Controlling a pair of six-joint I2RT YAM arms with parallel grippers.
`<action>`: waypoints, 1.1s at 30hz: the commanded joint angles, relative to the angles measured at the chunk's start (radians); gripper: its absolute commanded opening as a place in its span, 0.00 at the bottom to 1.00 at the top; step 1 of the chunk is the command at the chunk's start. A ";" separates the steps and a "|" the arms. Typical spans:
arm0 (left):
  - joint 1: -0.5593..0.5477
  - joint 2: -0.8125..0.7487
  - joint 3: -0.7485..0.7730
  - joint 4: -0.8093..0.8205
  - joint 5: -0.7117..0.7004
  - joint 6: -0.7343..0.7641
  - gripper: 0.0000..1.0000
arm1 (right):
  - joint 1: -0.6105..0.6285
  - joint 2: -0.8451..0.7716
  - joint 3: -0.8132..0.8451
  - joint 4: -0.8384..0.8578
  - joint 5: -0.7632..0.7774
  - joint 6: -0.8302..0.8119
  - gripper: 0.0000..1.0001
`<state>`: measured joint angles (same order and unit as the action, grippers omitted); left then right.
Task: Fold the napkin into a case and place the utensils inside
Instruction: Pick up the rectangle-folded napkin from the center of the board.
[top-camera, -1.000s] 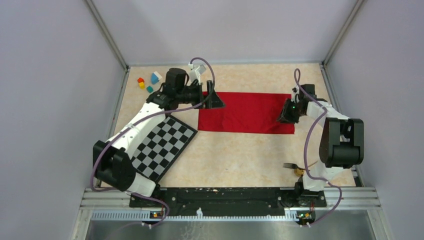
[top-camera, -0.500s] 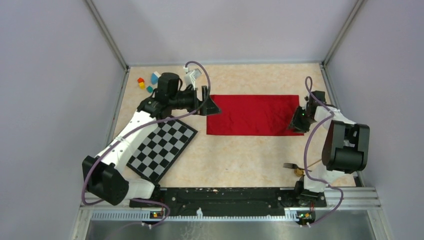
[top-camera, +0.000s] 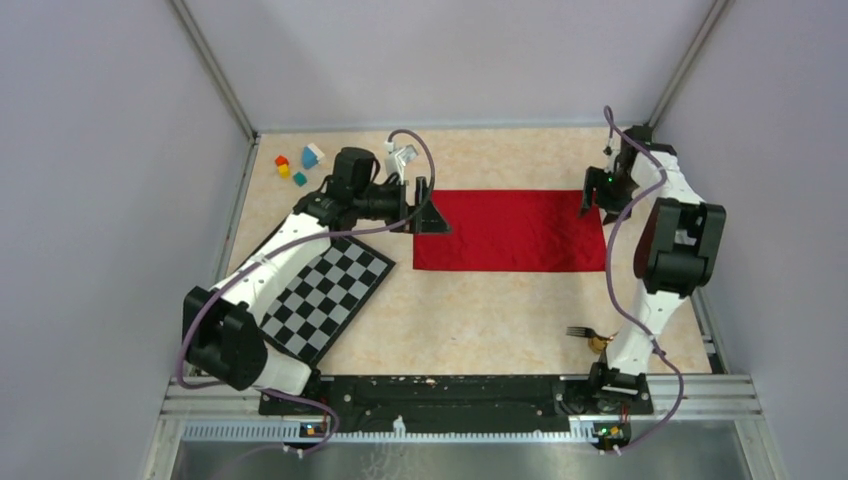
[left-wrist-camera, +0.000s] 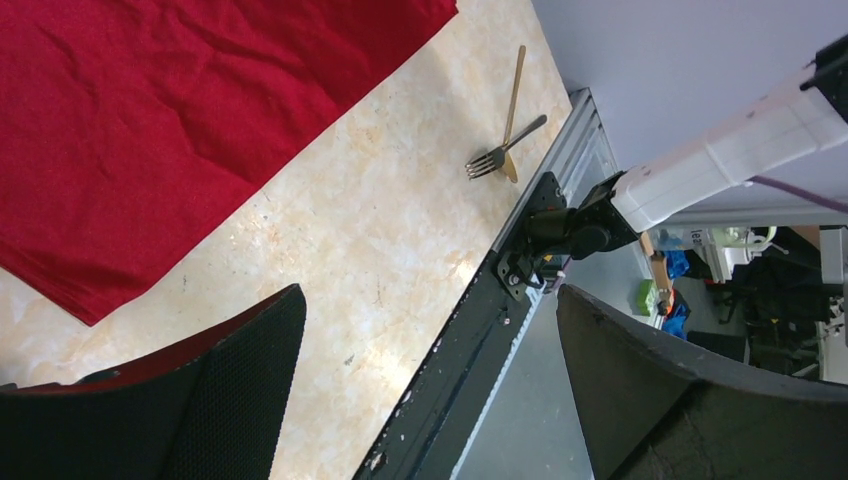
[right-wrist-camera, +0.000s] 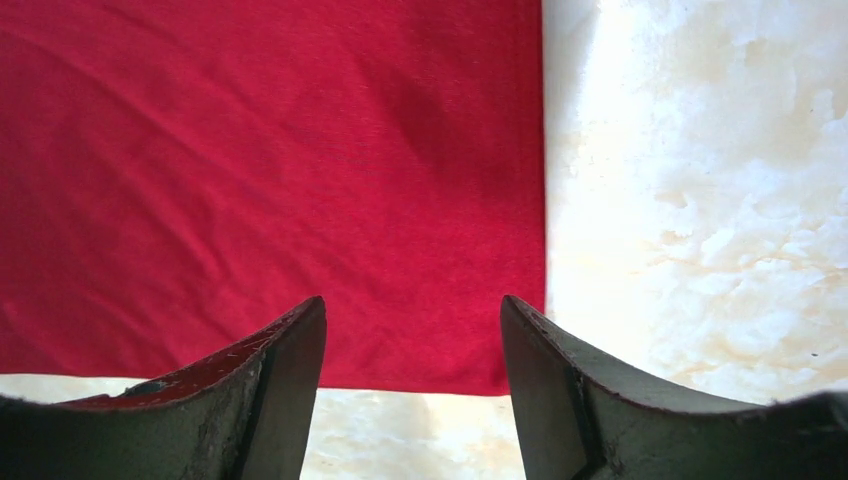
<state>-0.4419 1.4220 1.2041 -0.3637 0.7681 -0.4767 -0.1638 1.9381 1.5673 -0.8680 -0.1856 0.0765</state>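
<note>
The red napkin (top-camera: 510, 230) lies flat as a wide oblong in the middle of the table, lightly creased. My left gripper (top-camera: 428, 208) hangs at its left edge, open wide, with nothing between the jaws (left-wrist-camera: 428, 300); the napkin (left-wrist-camera: 180, 130) shows beyond them. My right gripper (top-camera: 592, 200) is at the napkin's far right corner, open and empty (right-wrist-camera: 412, 300), just above the red cloth (right-wrist-camera: 270, 180). The utensils lie together near the right arm's base: a dark fork (top-camera: 580, 331) (left-wrist-camera: 505, 150) crossing a spoon (top-camera: 600, 343) with a tan handle (left-wrist-camera: 515, 90).
A black-and-white checkered mat (top-camera: 325, 295) lies at the left under my left arm. Small coloured blocks (top-camera: 297, 165) sit in the far left corner. A black rail (top-camera: 450, 392) runs along the near edge, and walls close in the sides and back.
The napkin slid to the right with my right gripper. That gripper then opened, let go of the cloth and moved toward the far right corner. My left gripper shifted slightly toward the near edge.
</note>
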 joint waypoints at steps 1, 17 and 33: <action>-0.005 0.012 0.021 0.019 0.024 0.051 0.99 | 0.006 0.087 0.139 -0.169 0.104 -0.072 0.64; -0.004 0.083 0.003 0.068 0.075 0.053 0.99 | 0.016 0.190 0.187 -0.136 0.149 -0.101 0.63; -0.003 0.073 -0.005 0.055 0.041 0.081 0.99 | 0.034 0.266 0.163 -0.091 0.151 -0.096 0.62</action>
<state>-0.4442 1.5085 1.2022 -0.3405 0.8165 -0.4255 -0.1390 2.1796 1.7222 -1.0016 -0.0319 -0.0154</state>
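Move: The red folded napkin lies beneath the right hand, its middle about 18 cm to the left, level fore and aft and 6 cm down; its right edge runs only some 4 cm to the hand's right. The fork lies about 28 cm back and 1 cm to the right, with the gold utensil 25 cm back, 4 cm to the right. From the left hand the napkin's middle is roughly 13 cm ahead, 18 cm to the right and 23 cm below. Its fingertips come down close about the napkin's right edge, seeming just to touch: the right hand sinks about 6 cm, easing 2 cm to the right, while the wrist tips the fingers some 10–15 degrees nearer to straight down. They stay part open, one over the cloth, the other at the edge. The left hand, wide open, dips about 2.5 cm and then stops well above the table. ##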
